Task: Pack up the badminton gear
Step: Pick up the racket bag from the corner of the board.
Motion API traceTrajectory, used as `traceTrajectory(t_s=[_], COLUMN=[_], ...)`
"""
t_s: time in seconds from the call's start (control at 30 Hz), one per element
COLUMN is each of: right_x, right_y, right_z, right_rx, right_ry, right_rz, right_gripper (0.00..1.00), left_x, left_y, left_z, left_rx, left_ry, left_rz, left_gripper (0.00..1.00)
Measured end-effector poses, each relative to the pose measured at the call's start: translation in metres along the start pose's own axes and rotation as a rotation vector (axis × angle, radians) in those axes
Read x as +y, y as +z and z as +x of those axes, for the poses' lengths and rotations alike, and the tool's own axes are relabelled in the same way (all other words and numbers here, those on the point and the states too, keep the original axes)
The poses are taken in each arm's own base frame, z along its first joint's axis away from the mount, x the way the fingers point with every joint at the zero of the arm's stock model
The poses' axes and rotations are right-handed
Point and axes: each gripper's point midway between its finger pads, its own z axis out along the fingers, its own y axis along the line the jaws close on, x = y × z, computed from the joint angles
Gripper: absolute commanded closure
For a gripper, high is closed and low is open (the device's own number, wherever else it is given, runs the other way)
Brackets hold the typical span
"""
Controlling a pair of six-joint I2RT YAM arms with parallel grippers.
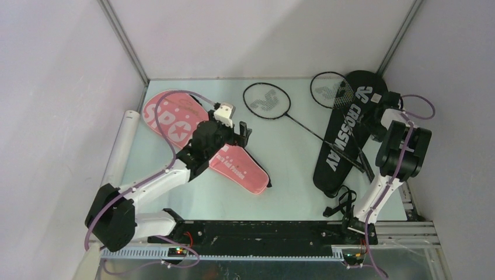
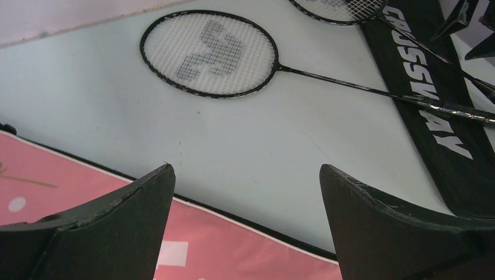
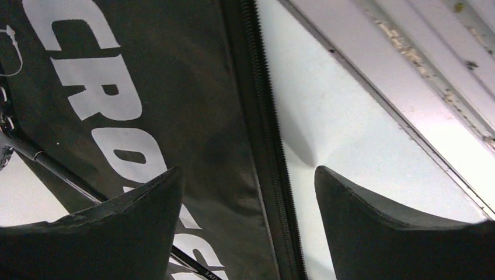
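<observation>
The pink "SPORT" bag [image 1: 175, 119] lies flat at the left. My left gripper [image 1: 245, 132] hovers open over its right edge [image 2: 233, 245], fingers [image 2: 146, 198] wide apart with nothing between them. One black racket [image 1: 267, 100] [image 2: 209, 53] lies on the table's middle. A second black racket [image 1: 330, 90] rests with its head on the black "CROSSWAY" bag [image 1: 350, 128] [image 2: 443, 116]. My right gripper [image 1: 378, 100] [image 3: 246, 175] stands open above that bag's zippered right edge [image 3: 262, 116]. The white tube [image 1: 122, 146] lies along the left edge.
The black bag's strap [image 1: 344, 201] trails toward the right arm's base. A metal rail [image 3: 420, 70] and the enclosure wall run close to the right of the right gripper. Walls close the table at back and left.
</observation>
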Motion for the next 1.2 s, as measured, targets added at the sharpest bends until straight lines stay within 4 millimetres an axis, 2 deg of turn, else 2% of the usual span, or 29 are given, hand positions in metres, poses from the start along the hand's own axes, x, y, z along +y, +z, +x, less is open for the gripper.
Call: traceTrajectory(t_s=[0.17,0.27,0.33,0.37,0.4,0.43,0.47,0.5,0.63,0.77,0.83,0.93,0.97,1.0,1.2], right_x=[0.021,0.031,0.034,0.036,0.038,0.038,0.039,0.039,0.04,0.044,0.054,0.078,0.081,0.096,0.135], right_y=[0.003,0.003,0.002,0.002,0.002,0.003,0.004,0.004,0.005,-0.006,-0.025,-0.073,-0.078,-0.114,-0.249], right_z=[0.012,0.019,0.023,0.024,0.026,0.027,0.028,0.029,0.029,0.022,0.012,-0.014,-0.017,-0.035,-0.084], right_rx=[0.054,0.069,0.083,0.089,0.095,0.102,0.108,0.112,0.113,0.065,0.0,-0.173,-0.191,-0.321,-0.772], right_ry=[-0.048,-0.087,-0.105,-0.113,-0.117,-0.119,-0.119,-0.126,-0.129,-0.209,-0.283,-0.421,-0.433,-0.505,-0.664], right_rz=[-0.064,-0.075,-0.083,-0.086,-0.089,-0.091,-0.09,-0.093,-0.096,-0.086,-0.09,-0.094,-0.095,-0.095,-0.037], right_gripper=[0.34,0.39,0.51,0.66,0.76,0.91,0.97,1.0,1.0,1.0,1.0,1.0,1.0,1.0,1.0], left_x=[0.006,0.01,0.013,0.014,0.016,0.017,0.019,0.021,0.031,0.041,0.044,0.047,0.047,0.048,0.049], left_y=[-0.008,-0.016,-0.023,-0.028,-0.03,-0.034,-0.038,-0.041,-0.051,-0.061,-0.066,-0.072,-0.073,-0.074,-0.075], left_z=[0.013,0.014,0.012,0.01,0.009,0.007,0.007,0.007,0.014,0.019,0.019,0.02,0.022,0.022,0.025], left_rx=[0.016,0.011,-0.008,-0.019,-0.027,-0.038,-0.047,-0.052,-0.05,-0.046,-0.055,-0.066,-0.066,-0.066,-0.063], left_ry=[-0.066,-0.092,-0.103,-0.112,-0.115,-0.123,-0.129,-0.135,-0.147,-0.146,-0.148,-0.154,-0.157,-0.16,-0.176], left_rz=[-0.038,-0.063,-0.078,-0.085,-0.092,-0.101,-0.111,-0.121,-0.169,-0.221,-0.236,-0.249,-0.251,-0.254,-0.26], left_gripper=[0.0,0.0,0.0,0.0,0.0,0.0,0.0,0.0,0.0,0.0,0.0,0.0,0.0,0.0,0.0])
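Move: The black racket bag lies under the right gripper. Its zipped right edge runs between the open fingers, while its middle is about 12 cm to the left, 4 cm back and 2 cm below. The right racket lies across it, its middle about 12 cm left and level with the hand. The left racket's middle is some 32 cm left and 2 cm back. From the left hand, the bag's middle is roughly 50 cm right, 6 cm ahead and 20 cm below. Slide the right gripper about 5 cm left over the black bag, low to the board, closing the fingers to pinch its zipped edge. Then lift fast, nearly 30 cm up and a little further left, swinging the fingers from downward out to the right and forward. Meanwhile draw the empty, open left gripper left and somewhat back over the pink bag. ##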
